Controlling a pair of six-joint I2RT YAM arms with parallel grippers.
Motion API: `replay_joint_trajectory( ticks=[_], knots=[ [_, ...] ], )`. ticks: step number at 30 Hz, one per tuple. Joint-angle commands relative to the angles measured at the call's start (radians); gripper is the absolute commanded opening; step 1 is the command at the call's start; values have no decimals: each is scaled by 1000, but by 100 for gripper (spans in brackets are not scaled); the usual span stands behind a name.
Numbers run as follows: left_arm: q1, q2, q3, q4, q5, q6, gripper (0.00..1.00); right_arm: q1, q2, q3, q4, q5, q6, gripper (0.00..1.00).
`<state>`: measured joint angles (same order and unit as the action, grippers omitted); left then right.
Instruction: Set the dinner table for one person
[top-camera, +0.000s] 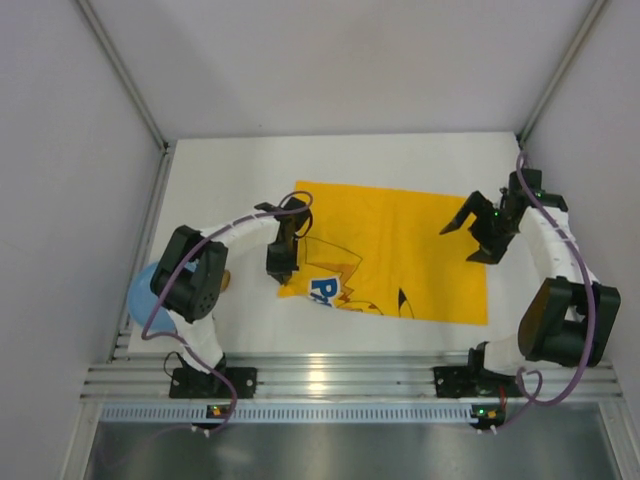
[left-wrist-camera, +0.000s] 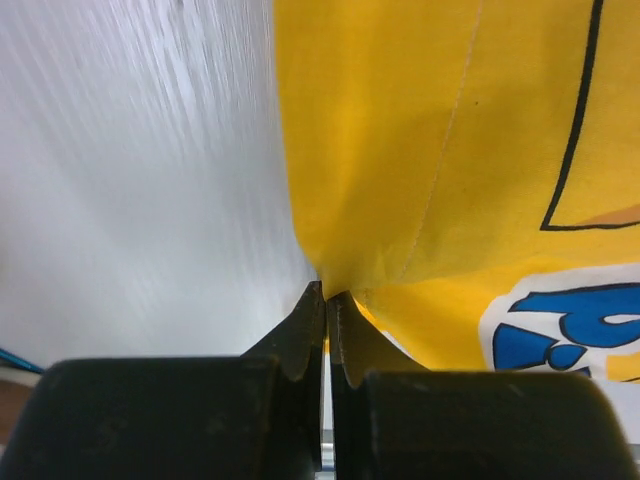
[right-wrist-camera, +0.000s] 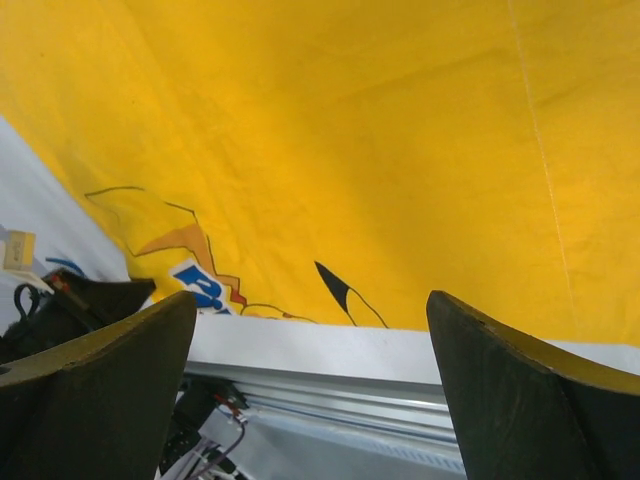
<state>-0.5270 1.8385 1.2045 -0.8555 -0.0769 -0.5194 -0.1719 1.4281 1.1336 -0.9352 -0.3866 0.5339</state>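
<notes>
The white dinner table (top-camera: 230, 170) carries a yellow cartoon-printed placemat (top-camera: 400, 240), lying askew with its near-left part rumpled. My left gripper (top-camera: 281, 272) is at the mat's left edge, and in the left wrist view the left gripper (left-wrist-camera: 327, 292) is shut on a pinched fold of the placemat (left-wrist-camera: 420, 150), with bare table (left-wrist-camera: 150, 200) to the left of it. My right gripper (top-camera: 467, 242) hangs open above the mat's right side. The right wrist view shows the right gripper (right-wrist-camera: 310, 297) with its jaws wide apart and nothing between them, the placemat (right-wrist-camera: 350, 130) below.
A blue plate (top-camera: 143, 292) lies at the table's left edge, partly hidden under the left arm. A ridged aluminium rail (top-camera: 330, 375) runs along the near edge, also visible as the rail (right-wrist-camera: 330, 390) in the right wrist view. Grey wall panels close the left, right and back.
</notes>
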Motion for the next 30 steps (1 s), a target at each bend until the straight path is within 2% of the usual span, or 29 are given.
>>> replay_joint_trajectory(
  ticks=[1, 7, 12, 15, 17, 19, 20, 21, 23, 24, 30],
  knots=[
    [-41, -82, -57, -77, -37, -22, 0, 18, 23, 2, 75, 6, -3, 100],
    [-41, -163, -154, -117, 6, -166, 0, 83, 107, -57, 179, 12, 15, 100],
    [-41, -229, -149, -220, -72, -226, 0, 146, 210, -40, 249, 11, 28, 100],
    [-41, -274, -161, -228, -78, -237, 2, 164, 267, -6, 253, 8, 31, 100],
    [-41, -285, -145, -256, -99, -244, 14, 206, 270, 9, 254, 6, 38, 100],
    [-41, -294, -90, -319, -139, -260, 35, 224, 258, 25, 253, 5, 37, 100],
    [-41, -318, -70, -333, -150, -275, 49, 232, 253, 46, 243, 3, 32, 100],
    [-41, -337, -51, -352, -171, -281, 75, 250, 247, 61, 236, 5, 28, 100],
    [-39, -390, 13, -398, -207, -301, 89, 271, 232, 113, 199, 21, 14, 100],
    [-41, -406, 45, -410, -248, -301, 94, 294, 221, 132, 187, 25, 12, 100],
    [-7, -450, 29, -455, -392, -229, 95, 397, 175, 192, 130, 45, 15, 100]
  ],
)
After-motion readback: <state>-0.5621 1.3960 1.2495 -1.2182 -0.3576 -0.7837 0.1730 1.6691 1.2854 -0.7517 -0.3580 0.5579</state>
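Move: The left hand pinches the yellow cloth near its near left corner, just above the table; the bare spot this corner is bound for lies about 6 cm back and 3 cm to the left. From this hand the spoon lies some 16 cm left and 2 cm back, the plate 27 cm left and 4 cm back, and the cup 21 cm left and 12 cm back. The open right hand hangs about 13 cm above the cloth, whose middle lies roughly 20 cm left and 5 cm ahead of it. The left hand, still pinching the cloth, drags its near left part back about 6 cm and a little left, low over the table, then starts to rise, opens wide to let go and climbs clear to about 13 cm above its start, tipping its fingers forward. Meanwhile the right hand, fingers kept open, dips some 8 cm towards the cloth while swinging left, then rises most of the way again and goes forward and farther left over the cloth's middle part, turning nearly 20 degrees counter-clockwise; whether it brushes the cloth can't be seen. ##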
